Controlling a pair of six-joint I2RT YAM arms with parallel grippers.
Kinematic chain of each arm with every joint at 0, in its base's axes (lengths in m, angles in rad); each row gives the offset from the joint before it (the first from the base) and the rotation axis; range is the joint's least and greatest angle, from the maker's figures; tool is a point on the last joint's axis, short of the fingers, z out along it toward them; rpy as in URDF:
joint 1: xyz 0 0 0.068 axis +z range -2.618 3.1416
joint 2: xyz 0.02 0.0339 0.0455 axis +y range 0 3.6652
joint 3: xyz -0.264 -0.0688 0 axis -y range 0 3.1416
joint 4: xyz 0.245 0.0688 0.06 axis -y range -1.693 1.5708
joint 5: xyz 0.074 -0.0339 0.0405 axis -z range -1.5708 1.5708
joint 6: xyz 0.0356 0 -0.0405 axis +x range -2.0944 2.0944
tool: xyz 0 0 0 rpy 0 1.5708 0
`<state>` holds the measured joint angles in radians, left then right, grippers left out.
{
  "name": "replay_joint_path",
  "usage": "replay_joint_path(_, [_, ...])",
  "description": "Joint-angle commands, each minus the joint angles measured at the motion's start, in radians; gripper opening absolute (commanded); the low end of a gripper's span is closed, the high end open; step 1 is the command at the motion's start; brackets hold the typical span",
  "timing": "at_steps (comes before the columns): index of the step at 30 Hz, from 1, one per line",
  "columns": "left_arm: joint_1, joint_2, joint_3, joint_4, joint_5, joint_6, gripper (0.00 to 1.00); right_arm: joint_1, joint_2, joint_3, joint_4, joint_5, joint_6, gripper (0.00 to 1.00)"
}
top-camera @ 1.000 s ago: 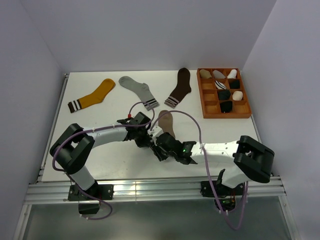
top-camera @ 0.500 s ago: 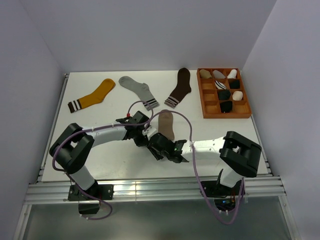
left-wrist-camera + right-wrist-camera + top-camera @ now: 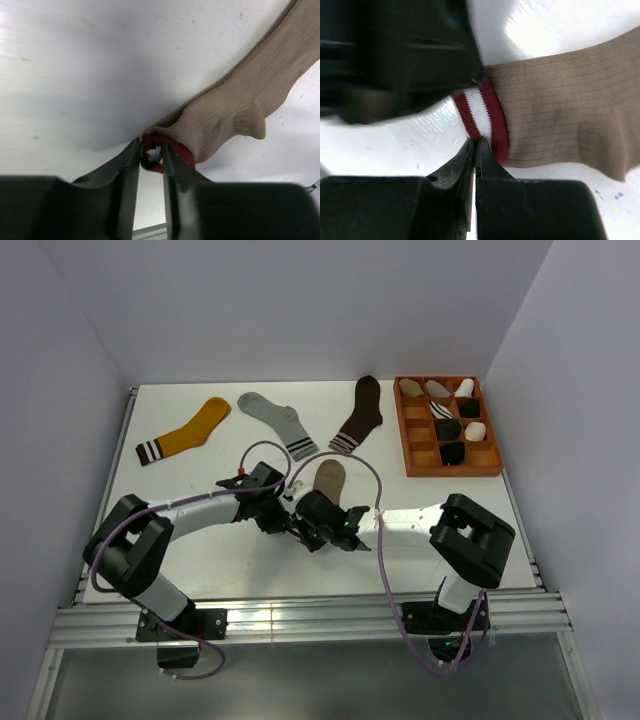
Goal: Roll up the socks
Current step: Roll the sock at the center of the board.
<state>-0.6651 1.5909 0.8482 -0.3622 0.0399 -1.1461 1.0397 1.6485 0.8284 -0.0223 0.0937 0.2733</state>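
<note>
A taupe sock (image 3: 330, 478) lies flat at mid-table, with its maroon-and-white cuff (image 3: 482, 112) towards the near side. Both grippers meet at that cuff. My right gripper (image 3: 475, 142) (image 3: 303, 527) is shut, its tips pinching the cuff's near edge. My left gripper (image 3: 151, 152) (image 3: 288, 520) has its fingers narrowly parted, and a bunched fold of the cuff (image 3: 175, 150) sits between the tips. In the right wrist view the left gripper is a dark blur (image 3: 410, 55) against the cuff. From above, the two grippers hide the cuff.
At the back lie a mustard-yellow sock (image 3: 185, 432), a light grey sock (image 3: 278, 422) and a dark brown sock (image 3: 360, 415). A wooden compartment tray (image 3: 450, 472) with several rolled socks stands at the back right.
My right gripper has moved left onto the cuff and closed from partly open. My left gripper's fingers have parted slightly. Both grippers have shifted a little to the left.
</note>
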Motion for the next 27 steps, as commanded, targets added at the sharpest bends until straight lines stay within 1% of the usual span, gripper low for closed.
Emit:
replay_joint_path(1, [0.022, -0.083, -0.035, 0.014, -0.066, -0.027, 0.32, -0.084, 0.019, 0.020, -0.071, -0.291, 0.053, 0.00])
replay_joint_path(2, [0.025, -0.107, -0.043, 0.016, -0.081, -0.044, 0.35, -0.139, 0.028, 0.018, -0.061, -0.410, 0.061, 0.00])
replay_joint_path(3, [0.028, -0.121, -0.057, 0.019, -0.087, -0.053, 0.42, -0.165, 0.030, 0.012, -0.044, -0.464, 0.079, 0.00])
replay_joint_path(4, [0.030, -0.149, -0.063, 0.029, -0.090, -0.060, 0.44, -0.188, 0.031, 0.003, 0.002, -0.520, 0.093, 0.00])
replay_joint_path(5, [0.033, -0.161, -0.072, 0.032, -0.098, -0.072, 0.45, -0.229, 0.040, -0.005, 0.019, -0.611, 0.107, 0.00])
replay_joint_path(6, [0.036, -0.173, -0.084, 0.034, -0.101, -0.079, 0.50, -0.248, 0.048, -0.021, 0.053, -0.659, 0.147, 0.00])
replay_joint_path(7, [0.038, -0.196, -0.090, 0.040, -0.106, -0.086, 0.50, -0.266, 0.057, -0.032, 0.117, -0.705, 0.171, 0.00])
replay_joint_path(8, [0.038, -0.209, -0.095, 0.045, -0.110, -0.098, 0.50, -0.303, 0.077, -0.060, 0.154, -0.792, 0.196, 0.00])
replay_joint_path(9, [0.038, -0.221, -0.112, 0.051, -0.112, -0.106, 0.50, -0.319, 0.086, -0.075, 0.192, -0.825, 0.251, 0.00])
replay_joint_path(10, [0.038, -0.244, -0.121, 0.074, -0.110, -0.116, 0.50, -0.334, 0.105, -0.090, 0.272, -0.851, 0.282, 0.00])
replay_joint_path(11, [0.038, -0.252, -0.130, 0.086, -0.104, -0.121, 0.50, -0.349, 0.115, -0.125, 0.316, -0.911, 0.314, 0.00])
replay_joint_path(12, [0.038, -0.258, -0.147, 0.097, -0.085, -0.125, 0.50, -0.381, 0.126, -0.147, 0.364, -0.939, 0.384, 0.00])
replay_joint_path(13, [0.036, -0.267, -0.155, 0.110, -0.075, -0.132, 0.50, -0.397, 0.149, -0.169, 0.478, -0.971, 0.424, 0.00])
replay_joint_path(15, [0.029, -0.267, -0.166, 0.134, -0.057, -0.133, 0.50, -0.440, 0.171, -0.227, 0.588, -1.023, 0.534, 0.00])
replay_joint_path(16, [0.024, -0.258, -0.163, 0.137, -0.055, -0.133, 0.50, -0.452, 0.183, -0.239, 0.660, -1.034, 0.556, 0.00])
replay_joint_path(19, [-0.002, -0.235, -0.164, 0.160, -0.049, -0.138, 0.49, -0.484, 0.240, -0.272, 0.751, -1.061, 0.633, 0.00])
replay_joint_path(27, [-0.073, -0.183, -0.153, 0.215, -0.032, -0.152, 0.47, -0.523, 0.318, -0.301, 0.869, -1.094, 0.750, 0.00])
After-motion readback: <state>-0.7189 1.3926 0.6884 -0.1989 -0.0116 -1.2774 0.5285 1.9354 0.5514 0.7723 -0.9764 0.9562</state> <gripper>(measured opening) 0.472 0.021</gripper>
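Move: My left fingers, already parting, are at the left corner of the brown sock's striped cuff; its middle lies some 3 cm to their right and 2 cm back, at about finger height. My right hand still grips the opposite corner, with the cuff's middle about 2 cm left and 2 cm ahead. From the left hand, the sock's toe end is roughly 14 cm ahead and 9 cm right, the grey sock's cuff 22 cm ahead and 3 cm right. Keeping its pinch on the cuff's near corner, my right hand rolls over by some 65 degrees until its fingers point left and nearly level, while drifting about 3 cm right. My left hand opens wider and comes free of the other corner, going up about 3 cm and out to the left, then swings back right above the cuff, fingers open. ##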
